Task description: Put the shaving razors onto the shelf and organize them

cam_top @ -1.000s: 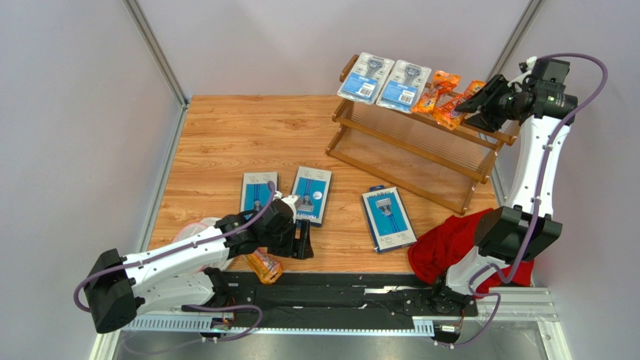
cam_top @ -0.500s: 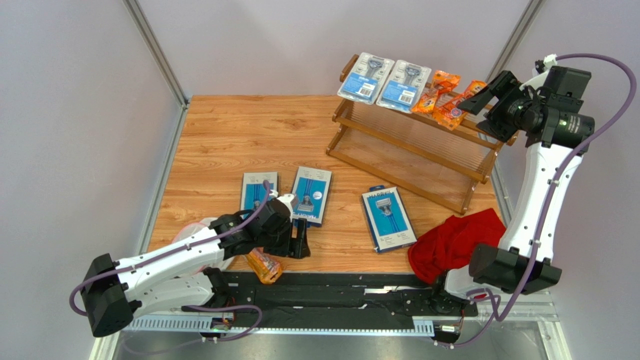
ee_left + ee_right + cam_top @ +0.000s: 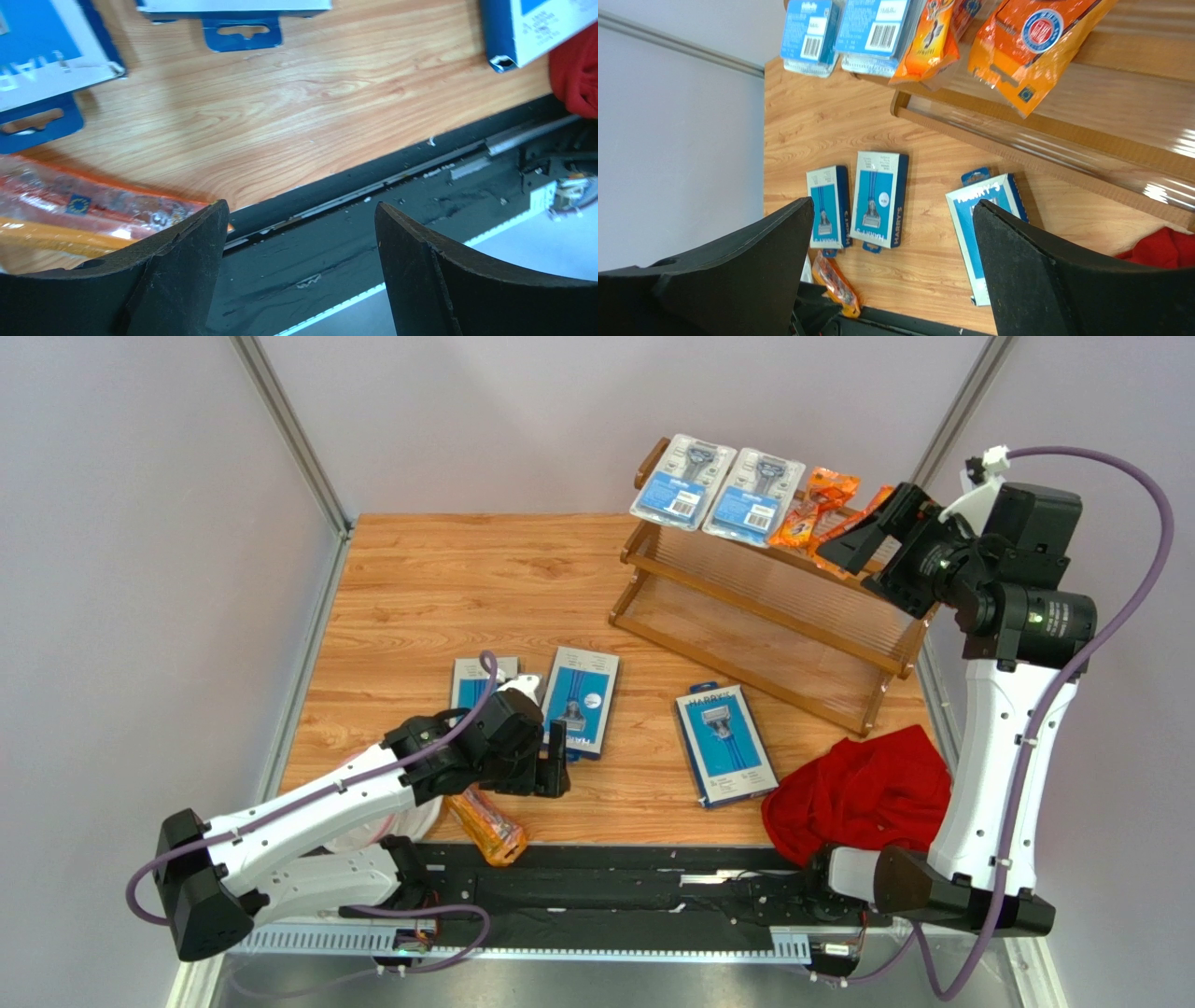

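Note:
The wooden shelf stands at the back right. Two blister packs and two orange bags lie on its top tier, also in the right wrist view. Three flat blue boxes lie on the table. Another orange bag lies at the near edge. My left gripper is open and empty just right of that bag, low over the table edge. My right gripper is open and empty, high above the shelf's right end.
A red cloth lies at the near right by the right arm's base. A black rail runs along the near table edge. Grey walls close the left and back sides. A pale bag shows partly under the left arm.
My right gripper has drawn back and up from the orange bags on the top tier. My left gripper has moved slightly away from the near edge, toward the blue boxes.

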{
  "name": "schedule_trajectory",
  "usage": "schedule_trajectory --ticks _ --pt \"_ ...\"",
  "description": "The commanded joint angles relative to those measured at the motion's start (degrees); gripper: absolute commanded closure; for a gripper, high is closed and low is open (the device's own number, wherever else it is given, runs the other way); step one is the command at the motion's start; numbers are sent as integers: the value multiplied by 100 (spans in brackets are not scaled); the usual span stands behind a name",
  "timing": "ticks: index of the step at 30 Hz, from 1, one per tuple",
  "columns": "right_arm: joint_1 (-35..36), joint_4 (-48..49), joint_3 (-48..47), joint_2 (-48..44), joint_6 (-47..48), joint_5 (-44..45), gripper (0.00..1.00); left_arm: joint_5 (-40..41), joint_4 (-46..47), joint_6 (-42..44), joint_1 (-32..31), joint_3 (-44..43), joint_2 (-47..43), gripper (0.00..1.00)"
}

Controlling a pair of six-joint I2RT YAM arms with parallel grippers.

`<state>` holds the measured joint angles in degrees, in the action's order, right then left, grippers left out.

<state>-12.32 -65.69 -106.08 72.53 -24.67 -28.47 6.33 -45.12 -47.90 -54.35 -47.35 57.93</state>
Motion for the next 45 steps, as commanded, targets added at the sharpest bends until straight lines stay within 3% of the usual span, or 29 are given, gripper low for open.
schedule_trajectory --ticks 1,16,27,38,45 --pt "483 223 289 -239 120 271 12 343 -594 -343 266 -29 -54 14" --pt "3102 759 1564 -644 -345 1607 12 325 -875 -1248 1514 1386 -1170 14" --pt "3833 1155 2241 -705 -583 1880 12 712 -1174 -2110 1682 1861 -1689 13" --pt "3956 1304 2539 -793 -645 1871 12 704 -797 -1433 1734 1326 84 13" --pt "3956 1243 2698 -925 -601 1854 13 730 -401 -1213 1787 1185 517 19"
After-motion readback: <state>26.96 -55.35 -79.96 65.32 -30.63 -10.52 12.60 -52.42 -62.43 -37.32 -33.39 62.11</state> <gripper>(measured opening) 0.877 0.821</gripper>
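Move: The last orange razor pack on the table lies about 11 cm to the left hand's left, level with it and some 11 cm below. The left razor box stands 17 cm beyond that pack, the middle box 18 cm ahead and 4 cm right of the hand. From the right hand the pack is about 48 cm left, 16 cm back, 39 cm down; the right razor box is 10 cm left, 4 cm back, equally low; the shelved orange pack is 11 cm ahead, 4 cm right, 9 cm down. Leftward and down, the left hand swings about 12 cm across and 10 cm lower to the orange razor pack by the table's near edge, turning some 35 degrees counter-clockwise and tipping its open fingers steeper, then edges slightly forward at the end. Meanwhile the empty right hand leaves the shelf, travelling 14 cm left, 11 cm down and 5 cm back, and settles above the table, still wide open. ##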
